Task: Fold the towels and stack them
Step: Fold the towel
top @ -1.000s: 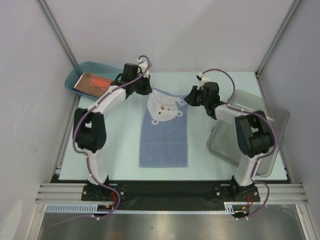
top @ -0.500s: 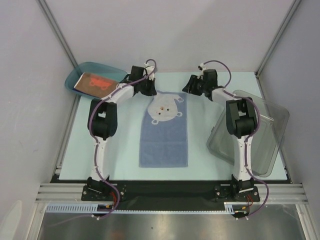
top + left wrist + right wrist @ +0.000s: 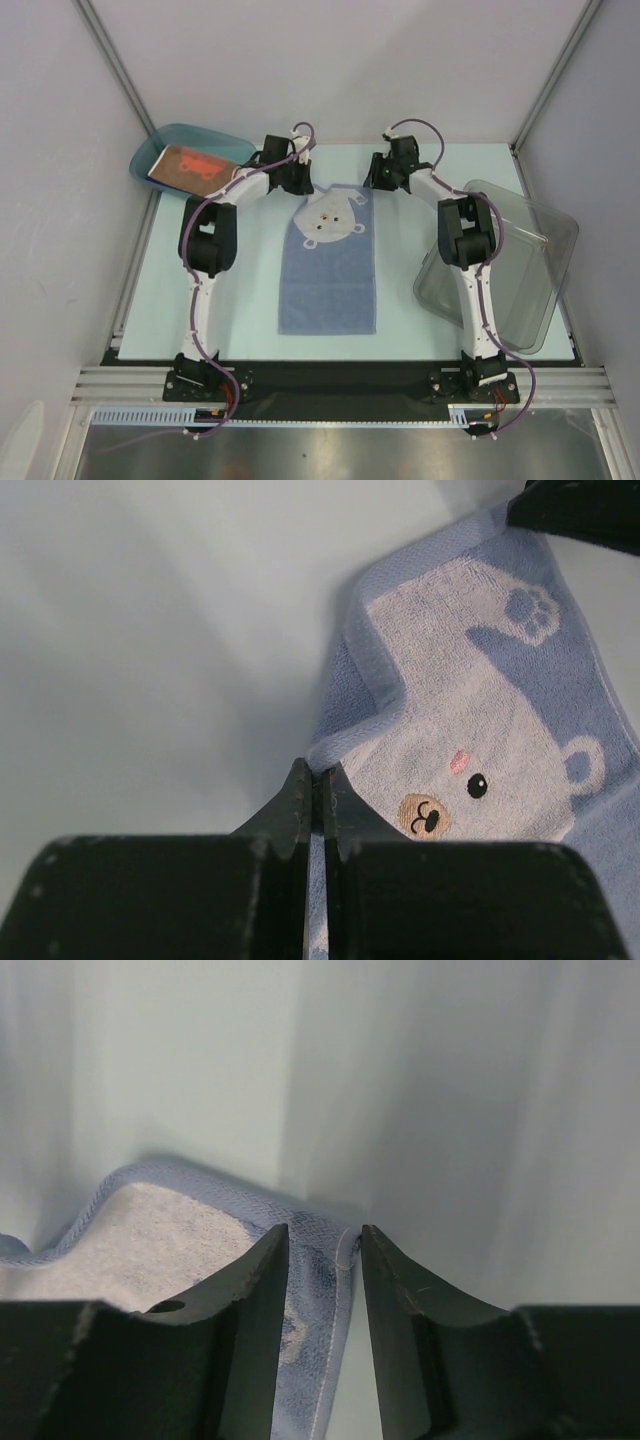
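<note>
A light-blue towel (image 3: 328, 280) with a pale bear picture lies lengthwise in the middle of the table, its bear end at the far side. My left gripper (image 3: 303, 187) is at the far left corner. In the left wrist view the towel (image 3: 470, 710) shows the bear's face, and the left gripper (image 3: 318, 770) is shut on its hem. My right gripper (image 3: 372, 183) is at the far right corner. In the right wrist view the right gripper (image 3: 323, 1232) stands open, with the hem of the towel (image 3: 170, 1230) lying loose between its fingers.
A teal tray (image 3: 160, 140) at the far left holds a folded brown-red towel (image 3: 185, 165) with an orange mark. A clear plastic bin (image 3: 520, 270) lies tilted along the right side, next to the right arm.
Both arms stretched toward the far side and the towel's bunched bear end now lies flatter, its left corner still held up in the left gripper. The right gripper let go of its corner and stands open; the left stays shut.
</note>
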You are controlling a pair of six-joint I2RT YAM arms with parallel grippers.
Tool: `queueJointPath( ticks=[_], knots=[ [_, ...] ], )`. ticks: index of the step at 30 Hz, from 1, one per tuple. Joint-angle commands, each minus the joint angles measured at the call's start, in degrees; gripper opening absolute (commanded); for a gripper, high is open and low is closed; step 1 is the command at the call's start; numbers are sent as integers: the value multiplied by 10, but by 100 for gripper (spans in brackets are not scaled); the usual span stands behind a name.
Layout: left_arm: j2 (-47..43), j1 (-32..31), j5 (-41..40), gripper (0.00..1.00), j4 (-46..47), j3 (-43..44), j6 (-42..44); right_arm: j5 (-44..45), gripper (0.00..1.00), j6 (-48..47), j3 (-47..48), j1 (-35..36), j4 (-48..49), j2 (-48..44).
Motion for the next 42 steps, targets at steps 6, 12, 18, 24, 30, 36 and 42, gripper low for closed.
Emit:
queueJointPath(
  ticks=[6, 12, 18, 24, 30, 36, 42],
  knots=[
    [1, 6, 13, 0, 24, 29, 11, 68, 34, -32, 15, 29, -59, 18],
    [1, 6, -14, 0, 11, 42, 22, 70, 0, -53, -12, 33, 11, -4],
    [-40, 6, -43, 0, -5, 46, 39, 90, 0, -99, -84, 33, 107, -96],
    [-91, 4, -37, 0, -23, 36, 43, 97, 0, -112, -179, 36, 165, -189],
    [-175, -8, -47, 0, -10, -61, 59, 103, 0, -143, -285, 51, 194, -318],
    [-307, -27, -51, 0, 13, -214, 53, 128, 0, -136, -429, 81, 195, -437],
    [-421, -59, -80, 0, -5, -354, 53, 151, 0, -63, -582, 128, 198, -571]
  ],
)
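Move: Between and just under the right hand's open fingertips lies the far edge of the blue towel near its right corner, about 1 cm back, 1 cm left and 1 cm below. The grey bin stands some 29 cm right and 23 cm back of that hand. The left hand still holds the far edge near its left corner; the towel's near edge lies roughly 42 cm back, 4 cm right and 4 cm below it, the brown towel in the teal tray about 27 cm left and 5 cm ahead. Easing about 2 cm left, the right gripper shuts on the towel's far edge beside its right corner, then lifts steeply and sweeps back some 17 cm, its fingers tipping up by over 20 degrees. The left keeps its pinch, creeps slightly forward, then rises about 11 cm while swinging back some 12 cm, both carrying the far edge towards the near one. ##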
